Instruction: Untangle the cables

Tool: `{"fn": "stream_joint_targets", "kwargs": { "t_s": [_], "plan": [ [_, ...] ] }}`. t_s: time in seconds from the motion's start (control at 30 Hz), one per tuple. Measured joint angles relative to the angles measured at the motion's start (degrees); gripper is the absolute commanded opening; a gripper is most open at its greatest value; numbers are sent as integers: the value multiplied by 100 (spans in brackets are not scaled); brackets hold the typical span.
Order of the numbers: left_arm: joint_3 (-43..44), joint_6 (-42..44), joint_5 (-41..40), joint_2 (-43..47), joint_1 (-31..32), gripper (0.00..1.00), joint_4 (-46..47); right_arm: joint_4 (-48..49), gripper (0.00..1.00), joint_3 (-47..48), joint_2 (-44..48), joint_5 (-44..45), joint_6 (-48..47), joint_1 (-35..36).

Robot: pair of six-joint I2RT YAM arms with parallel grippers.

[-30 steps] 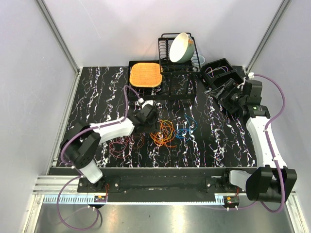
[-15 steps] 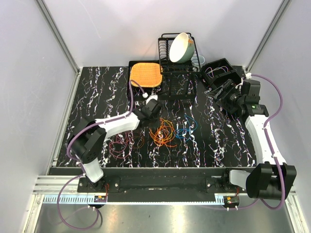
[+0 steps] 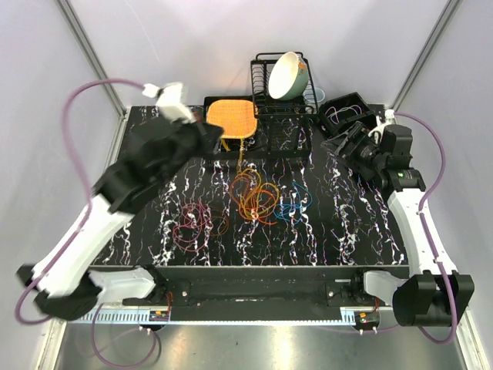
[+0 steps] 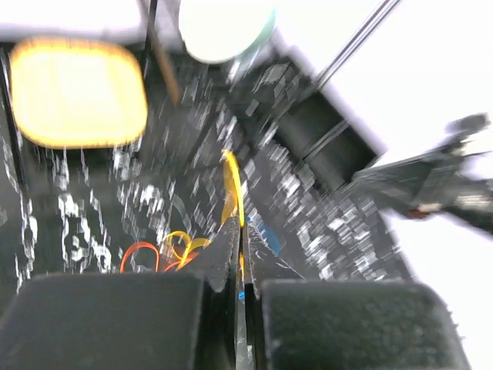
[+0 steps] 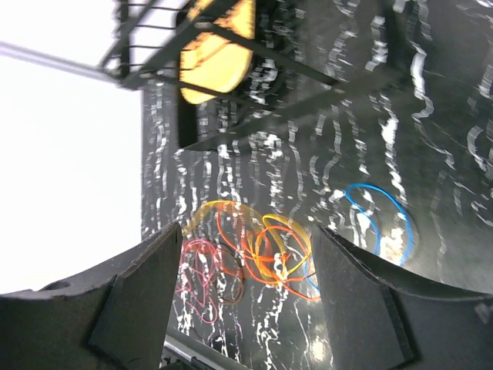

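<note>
The cables lie mid-table in the top view: an orange and yellow tangle (image 3: pixel 258 199), blue loops (image 3: pixel 296 202) to its right, and maroon-pink loops (image 3: pixel 192 223) to its left. My left gripper (image 3: pixel 218 139) is raised above the far left of the table and shut on a yellow cable strand (image 3: pixel 240 160) that runs taut down into the orange tangle. In the left wrist view the left gripper (image 4: pixel 240 228) pinches that yellow strand (image 4: pixel 232 183). My right gripper (image 3: pixel 347 143) hovers at the far right, open and holding nothing. Between the right gripper's (image 5: pixel 246 231) fingers the orange tangle (image 5: pixel 277 250), a blue loop (image 5: pixel 377 216) and pink loops (image 5: pixel 202 277) show far below.
A black dish rack (image 3: pixel 266 108) holding a tilted bowl (image 3: pixel 286 75) stands at the back. An orange mat (image 3: pixel 230 118) lies left of it. A black bin (image 3: pixel 350 114) sits at the back right, close to the right gripper. White walls enclose the table.
The left gripper shut on the yellow strand at the tangle, then rose and swung to the back left, drawing the strand taut and shifting the orange tangle. The right gripper edged back slightly.
</note>
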State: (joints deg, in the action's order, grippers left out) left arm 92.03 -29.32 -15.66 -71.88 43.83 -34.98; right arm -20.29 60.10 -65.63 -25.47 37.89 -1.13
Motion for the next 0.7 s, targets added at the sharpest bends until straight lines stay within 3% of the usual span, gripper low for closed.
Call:
{"fn": "stream_joint_targets", "kwargs": {
  "t_s": [0.17,0.37,0.5,0.7],
  "plan": [
    [-1193,33,-15,1095,-2,0,271,297,73,0,28,-260,-9,341],
    [-2870,-225,101,592,2,0,-96,824,72,-216,24,-507,-160,1357],
    [-2793,-223,101,581,0,0,-308,1049,70,-542,-111,-584,-210,2024],
    [-2109,-111,122,623,-33,0,-313,1198,70,-767,-505,-542,-177,2463]
  ]
}}
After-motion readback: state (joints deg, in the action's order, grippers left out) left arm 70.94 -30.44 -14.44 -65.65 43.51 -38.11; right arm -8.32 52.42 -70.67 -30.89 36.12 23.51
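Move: The left hand holds the yellow cable high up; the yellow and orange tangle it hangs into lies about 6 cm to its right, level with it fore and aft, and some 37 cm below. From the open, empty right hand, that tangle is about 21 cm left, 6 cm back and 23 cm down. The blue cable lies about 11 cm left of the right hand and 7 cm back; the pink cable is about 11 cm left of the left hand and 7 cm back. The right hand swings left about 15 cm and back some 6 cm towards the tangle and the raised yellow cable, rising slightly before it dips, turning about 30 degrees counter-clockwise with its fingers still open and touching nothing. Meanwhile the left hand keeps its pinch on the yellow cable, first draws slightly back and left, then sinks quickly about 20 cm from its start height and climbs back some 6 cm, its fingers tipping further down. ##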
